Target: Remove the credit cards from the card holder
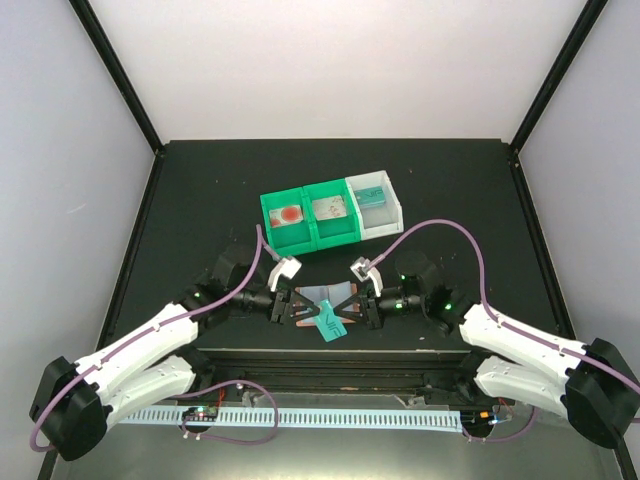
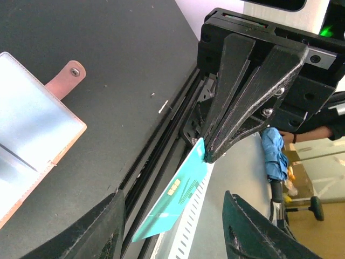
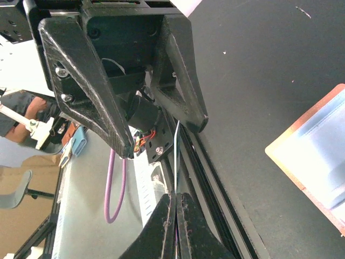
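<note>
The card holder (image 1: pixel 312 299) lies open on the black table, pale blue pockets up with a salmon border (image 2: pixel 33 129), its side tab (image 2: pixel 67 79) pointing away. My right gripper (image 3: pixel 176 198) is shut on one corner of a teal credit card (image 2: pixel 173 198), which hangs in the air over the table's front rail (image 1: pixel 329 328). In the right wrist view this card (image 3: pixel 176 154) shows edge-on. My left gripper (image 2: pixel 172 216) faces the right one, its jaws open on either side of the card with a gap at each face.
Behind the holder stand two green trays (image 1: pixel 268 208) and a white tray (image 1: pixel 392 190), each with a card in it. The table's front edge and black rail (image 2: pixel 161 140) run just under both grippers. A perforated white strip (image 1: pixel 300 417) lies below.
</note>
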`<state>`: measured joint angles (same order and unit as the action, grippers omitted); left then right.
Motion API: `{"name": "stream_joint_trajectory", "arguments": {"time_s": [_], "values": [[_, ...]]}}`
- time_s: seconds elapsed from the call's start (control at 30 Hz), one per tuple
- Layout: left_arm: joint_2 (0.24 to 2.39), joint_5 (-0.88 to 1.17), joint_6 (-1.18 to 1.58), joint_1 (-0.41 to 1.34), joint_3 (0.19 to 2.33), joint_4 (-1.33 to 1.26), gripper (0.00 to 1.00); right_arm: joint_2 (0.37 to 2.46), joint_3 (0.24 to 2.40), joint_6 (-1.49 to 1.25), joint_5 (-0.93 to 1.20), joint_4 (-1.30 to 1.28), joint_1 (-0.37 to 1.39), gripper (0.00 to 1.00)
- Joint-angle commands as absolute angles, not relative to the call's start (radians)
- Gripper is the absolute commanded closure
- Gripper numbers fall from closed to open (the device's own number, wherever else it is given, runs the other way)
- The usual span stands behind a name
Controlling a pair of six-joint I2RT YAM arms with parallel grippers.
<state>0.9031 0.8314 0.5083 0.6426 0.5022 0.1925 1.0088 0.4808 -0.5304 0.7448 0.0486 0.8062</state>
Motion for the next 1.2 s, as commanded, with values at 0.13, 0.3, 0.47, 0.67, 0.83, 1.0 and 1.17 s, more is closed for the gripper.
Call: {"name": "stream_joint_trajectory", "arguments": {"time_s": [0.13,0.3,0.47,0.67,0.83,1.0,1.17], "values": [[0.916,0.922,0.528,0.635,0.485,0.113,0.65,0.997,0.481,-0.540,0.794,0.103,0.803,0.99],[0.920,0.932,0.546,0.635,0.482,0.094,0.97,0.993,0.489,-0.548,0.775,0.097,0.804,0.99],[0.911,0.912,0.609,0.636,0.468,0.034,0.98,0.967,0.472,-0.638,0.678,0.135,0.804,0.92],[0.870,0.775,0.749,0.634,0.425,-0.076,0.98,0.939,0.393,-0.867,0.578,0.317,0.804,0.65],[0.832,0.672,0.848,0.629,0.404,-0.150,0.98,0.936,0.326,-1.016,0.479,0.451,0.803,0.41],[0.782,0.579,0.915,0.628,0.392,-0.196,0.98,0.946,0.269,-1.110,0.439,0.576,0.807,0.27],[0.754,0.520,0.972,0.626,0.374,-0.241,0.98,0.994,0.266,-1.135,0.453,0.661,0.824,0.28]]}}
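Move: The teal credit card is pinched in my right hand; its middle is about 2 cm back and 2 cm left of that hand. From my half-open left hand it lies some 3 cm to the right and 2 cm back, its near end reaching towards the gap between my fingers. The open card holder lies about 12 cm below and 6 cm ahead of my left hand, 2 cm right; the green box is roughly 28 cm ahead, about 1 cm left. I shut my left fingers on the near end of the card while easing back about 1 cm, and only then do I open my right fingers wide to release the other end. With the card in its grip my left hand goes some 5 cm forward and rises nearly 4 cm, turning counter-clockwise; my right hand also goes about 4 cm forward, turning clockwise and rolling, some 30 degrees in all. ##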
